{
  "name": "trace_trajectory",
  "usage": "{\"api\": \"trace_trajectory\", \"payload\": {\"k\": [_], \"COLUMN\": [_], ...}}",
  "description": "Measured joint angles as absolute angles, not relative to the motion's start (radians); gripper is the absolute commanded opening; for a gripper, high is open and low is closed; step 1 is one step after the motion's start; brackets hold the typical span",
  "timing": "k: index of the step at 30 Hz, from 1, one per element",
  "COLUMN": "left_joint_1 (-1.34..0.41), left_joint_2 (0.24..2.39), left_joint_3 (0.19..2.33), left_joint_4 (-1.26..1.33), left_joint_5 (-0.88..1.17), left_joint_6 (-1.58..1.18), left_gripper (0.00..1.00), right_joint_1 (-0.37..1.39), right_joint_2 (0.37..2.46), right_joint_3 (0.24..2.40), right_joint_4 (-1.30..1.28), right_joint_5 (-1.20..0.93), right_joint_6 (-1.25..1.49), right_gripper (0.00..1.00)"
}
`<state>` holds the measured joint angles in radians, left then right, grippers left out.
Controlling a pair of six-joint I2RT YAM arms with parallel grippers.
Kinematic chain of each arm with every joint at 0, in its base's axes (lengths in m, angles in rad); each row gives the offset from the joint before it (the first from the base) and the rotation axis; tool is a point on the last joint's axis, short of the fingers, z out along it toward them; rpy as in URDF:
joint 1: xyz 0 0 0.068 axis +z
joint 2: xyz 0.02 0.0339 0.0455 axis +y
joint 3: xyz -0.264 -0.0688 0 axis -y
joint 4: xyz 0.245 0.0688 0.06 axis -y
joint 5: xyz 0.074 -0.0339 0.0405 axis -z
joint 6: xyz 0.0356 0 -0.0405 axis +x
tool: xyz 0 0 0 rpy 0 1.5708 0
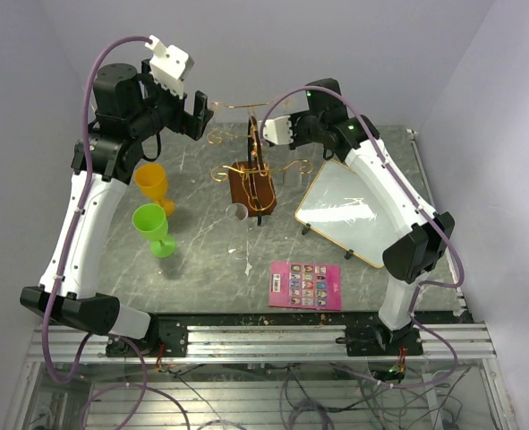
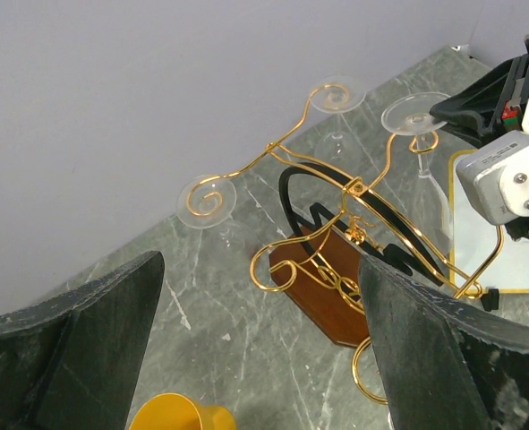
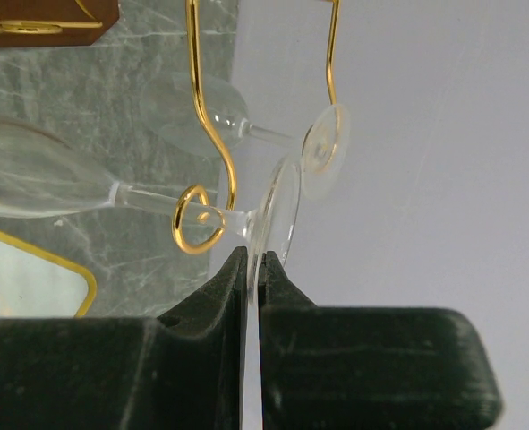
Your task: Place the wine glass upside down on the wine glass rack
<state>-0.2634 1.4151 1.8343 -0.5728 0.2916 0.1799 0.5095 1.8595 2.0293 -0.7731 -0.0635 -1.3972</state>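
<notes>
The wine glass rack [image 1: 251,186] is gold wire on a brown block base [image 2: 336,296] at mid-table. A clear wine glass [image 3: 280,210] hangs upside down, its stem [image 3: 148,199] passing through a gold scroll [image 3: 199,219] of the rack. My right gripper [image 3: 253,260] is shut on the rim of that glass's foot [image 2: 413,114]. It reaches in from the rack's right [image 1: 268,133]. My left gripper [image 2: 264,358] [image 1: 201,116] is open and holds nothing, raised to the left of the rack. Two more clear glasses [image 2: 336,92] [image 2: 207,198] hang from other scrolls.
An orange goblet [image 1: 151,182] and a green goblet [image 1: 154,228] stand left of the rack. A gold-framed white board [image 1: 345,210] lies to the right, under my right arm. A pink card [image 1: 306,285] lies near the front edge. Walls close in at the back and sides.
</notes>
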Motion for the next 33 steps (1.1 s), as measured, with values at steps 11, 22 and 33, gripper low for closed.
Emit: {"api": "trace_trajectory", "payload": {"k": [11,22,33], "left_joint_1": [-0.263,-0.263,-0.258], "left_joint_2": [1.405,1.404,1.396], "left_joint_3": [1.823,1.82,1.783], "left_joint_4": [-0.573,-0.573,-0.573], "left_joint_5": [0.291,0.291,0.287], "left_joint_6": [0.191,0.202,0.22], "left_gripper": [1.0,1.0,1.0], "right_joint_1": [0.519,0.527,0.527], "right_joint_2": [1.86,1.844,1.808], "right_joint_3": [2.005,1.937,1.915], "right_joint_4": [-0.776,-0.772,-0.767], "right_joint_5": [-0.056,-0.04,-0.03], "right_joint_6": [-1.39,-1.369,-1.339], "right_gripper": [0.09,0.18,0.45]}}
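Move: The right hand holds the upside-down wine glass by the rim of its foot, with the stem already in the rack's middle right hook, whose spiral lies about 3 cm below, 2 cm ahead and 3 cm left. From this hand, the rack's centre is some 11 cm left and 1 cm ahead, the far hung glass's foot about 11 cm ahead and 5 cm left, and the empty near right hook some 7 cm back and 1 cm left. From the idle left hand, the middle hook lies roughly 9 cm ahead, 22 cm right and 15 cm lower. The right hand lowers the glass about 3 cm towards the middle right hook, easing back towards the base as it goes, while its pinch on the foot's rim slackens slowly from almost shut. Once down, it spreads its fingers faster to rather more than a third open, letting go of the foot, and creeps back and up by about 1 cm with the fingertips still close to the rim. ##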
